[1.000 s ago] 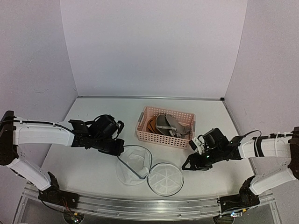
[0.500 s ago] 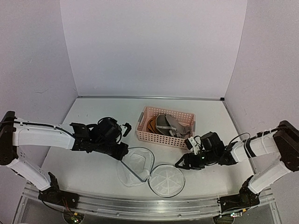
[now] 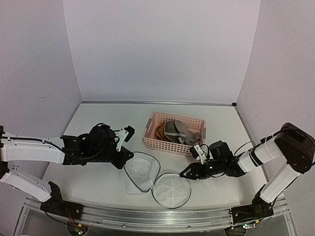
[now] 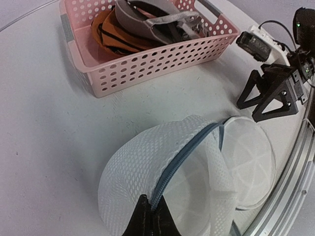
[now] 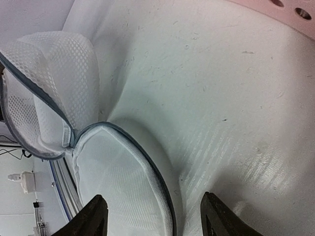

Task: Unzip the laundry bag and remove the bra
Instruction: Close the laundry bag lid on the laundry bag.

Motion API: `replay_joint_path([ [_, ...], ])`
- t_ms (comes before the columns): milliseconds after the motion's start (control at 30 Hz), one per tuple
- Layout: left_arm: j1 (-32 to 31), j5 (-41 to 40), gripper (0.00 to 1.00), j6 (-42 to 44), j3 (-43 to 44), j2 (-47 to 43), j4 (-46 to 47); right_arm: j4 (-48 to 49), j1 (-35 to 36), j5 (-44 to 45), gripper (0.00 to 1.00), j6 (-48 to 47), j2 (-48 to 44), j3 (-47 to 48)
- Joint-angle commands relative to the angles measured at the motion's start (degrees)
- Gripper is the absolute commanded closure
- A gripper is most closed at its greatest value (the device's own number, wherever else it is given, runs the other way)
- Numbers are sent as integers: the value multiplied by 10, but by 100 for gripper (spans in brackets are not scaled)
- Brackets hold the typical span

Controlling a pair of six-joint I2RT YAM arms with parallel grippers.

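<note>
The laundry bag [image 3: 140,172] lies unzipped on the table, a white mesh cylinder with a grey zip rim. Its round ribbed lid [image 3: 171,189] is flopped flat to the right. My left gripper [image 3: 129,157] is shut on the bag's zip rim; the wrist view shows the pinch [image 4: 153,199] at the mesh bag [image 4: 147,167]. My right gripper [image 3: 183,175] is open and low, and its jaws [image 5: 153,194] straddle the lid's rim [image 5: 162,191]. The bra [image 3: 173,130], grey with an orange-brown inside, lies in the pink basket [image 3: 167,146], also visible as the bra [image 4: 147,22].
The pink perforated basket [image 4: 147,64] stands behind the bag, mid-table. The metal rail [image 3: 147,216] runs along the near edge, close to the lid. The white walls stand far off on three sides.
My left gripper lifted the bag's rim a little. My right gripper moved left and down to the lid's edge.
</note>
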Motion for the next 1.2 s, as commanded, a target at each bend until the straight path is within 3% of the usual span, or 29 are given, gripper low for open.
replay_joint_path([
  [0, -4, 9, 100, 32, -16, -37, 82, 35, 10, -36, 34, -15, 13, -8],
  [267, -3, 26, 100, 45, -46, -72, 135, 44, 26, -44, 34, -18, 33, 3],
  [833, -3, 114, 100, 15, 9, -147, 124, 91, 54, -35, 34, 11, 59, 30],
  [1167, -3, 120, 100, 10, 23, -148, 115, 139, 86, -37, 35, 42, 96, 52],
])
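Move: The left gripper already holds the bag's rim; from it the lid lies about 17 cm to the right, 6 cm back and 11 cm lower, the bag's body roughly 4 cm right, 3 cm back and 7 cm down. From the open right gripper, low over the table, the lid's middle is about 5 cm left, 6 cm back and 2 cm below. The bag's body stands some 17 cm to its left, 1 cm back; the pink basket is 17 cm ahead, 3 cm left. Raise the left gripper about 12 cm, slowly and then faster, easing back some 3 cm while tipping its fingers up towards level by about 20 degrees and keeping the rim pinched. Meanwhile slide the right gripper low over the table, first left and back, then on to the left, about 5 cm in all, fingers still half open, following the lid's far right rim. ##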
